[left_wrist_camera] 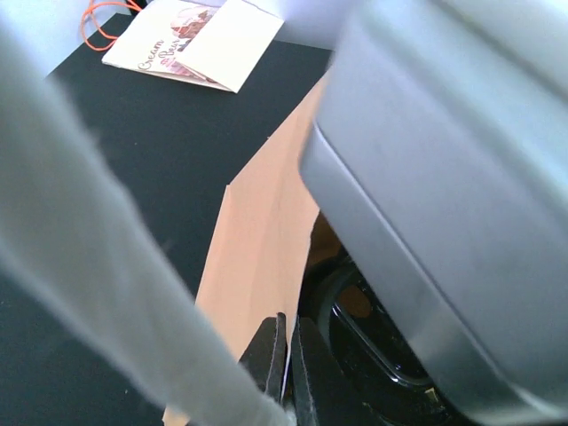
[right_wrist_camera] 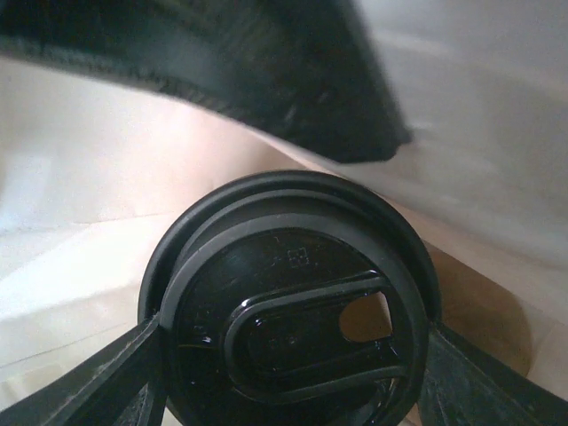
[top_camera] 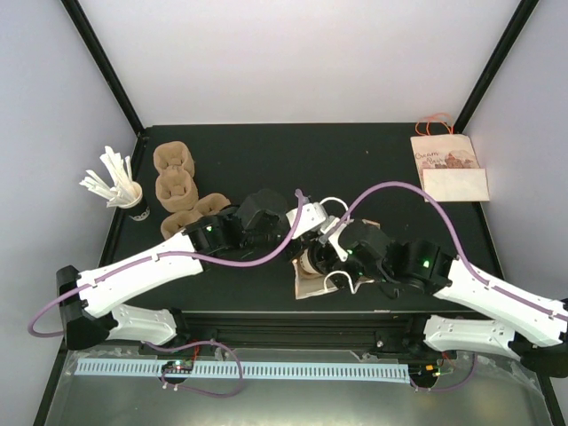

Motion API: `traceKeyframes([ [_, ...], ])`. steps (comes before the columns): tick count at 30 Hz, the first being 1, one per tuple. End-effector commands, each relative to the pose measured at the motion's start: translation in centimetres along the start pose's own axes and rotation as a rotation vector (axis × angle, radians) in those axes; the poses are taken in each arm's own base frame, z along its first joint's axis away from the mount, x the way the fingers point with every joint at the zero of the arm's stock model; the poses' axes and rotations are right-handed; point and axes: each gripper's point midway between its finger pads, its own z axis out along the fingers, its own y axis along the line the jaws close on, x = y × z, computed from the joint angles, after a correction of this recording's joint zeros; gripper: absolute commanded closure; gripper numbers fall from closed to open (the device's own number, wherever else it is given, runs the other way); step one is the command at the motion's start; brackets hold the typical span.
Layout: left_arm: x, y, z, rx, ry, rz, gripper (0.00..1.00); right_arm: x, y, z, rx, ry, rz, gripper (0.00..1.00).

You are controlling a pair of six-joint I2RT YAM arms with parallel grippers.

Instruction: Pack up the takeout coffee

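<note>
A brown paper bag (top_camera: 308,286) stands open at the front middle of the table. My left gripper (left_wrist_camera: 289,327) is shut on the upper edge of the bag's (left_wrist_camera: 257,240) wall, the paper pinched between its two dark fingers. The takeout coffee cup, with its black lid (right_wrist_camera: 293,302), sits inside the bag (right_wrist_camera: 80,177). My right gripper (right_wrist_camera: 293,377) is shut on the cup, one finger pressed to each side of the lid. In the left wrist view the lid (left_wrist_camera: 373,351) shows just inside the bag mouth. From above, both grippers (top_camera: 302,232) (top_camera: 327,259) meet over the bag.
Brown pulp cup carriers (top_camera: 175,182) lie at the back left. Beside them stands a cup of white stirrers (top_camera: 124,193). A flat printed paper bag with an orange cord (top_camera: 450,167) (left_wrist_camera: 191,40) lies at the back right. Black frame posts bound the table's sides.
</note>
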Motion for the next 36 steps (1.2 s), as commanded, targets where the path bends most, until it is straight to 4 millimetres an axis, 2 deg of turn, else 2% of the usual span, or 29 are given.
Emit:
traceKeyframes([
  [1, -2.0, -0.3, -0.9, -0.024, -0.073, 0.008, 0.98, -0.1, -0.7, 0.1, 0.087, -0.06, -0.007, 0.44],
  [8, -1.7, -0.2, -1.0, -0.082, -0.072, 0.015, 0.98, 2.2, 1.3, 2.4, 0.142, -0.062, -0.097, 0.45],
  [14, -1.7, 2.1, -2.2, -0.22, -0.068, -0.002, 0.98, 1.4, 2.9, 2.5, 0.154, -0.142, -0.078, 0.45],
  [17, -1.5, 2.0, -2.8, -0.214, -0.065, 0.037, 0.97, 1.3, 3.8, 3.5, 0.13, -0.17, -0.09, 0.45],
  [23, -0.3, 1.6, -4.5, -0.198, -0.028, 0.103, 0.95, 1.4, 5.7, 4.7, 0.202, -0.191, -0.198, 0.45],
  [27, 0.4, 1.2, -5.0, -0.186, -0.049, 0.125, 0.95, 1.7, 5.4, 5.5, 0.288, -0.191, -0.212, 0.45],
  [31, 1.1, 1.0, -4.8, -0.186, -0.08, 0.129, 0.95, 1.8, 4.0, 5.5, 0.372, -0.232, -0.084, 0.45],
  [36, 1.9, 0.7, -3.9, -0.166, -0.046, 0.071, 0.97, 3.4, 1.3, 4.8, 0.486, -0.236, 0.074, 0.45],
])
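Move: The coffee cup hangs lid-up in my right fingers inside the tilted bag's mouth; the cup carrier on the bag floor lies about 7 cm ahead, 4 cm left and 17 cm below that hand. The near white handle loop is roughly 5 cm back at its own height, neither left nor right. My left hand already pinches the bag's rim, with the cup some 6 cm back, 3 cm right and 6 cm below. My right hand keeps its grip around the lid and lowers the cup about 6 cm deeper into the bag, working left and slightly back, then easing a little right and forward at the end. I tilt it some 20 degrees so the fingers point less steeply and more forward. With my left hand nearly shut on the rim, I hold almost steady at first, then draw the rim about 5 cm left as its grip effort falls. ##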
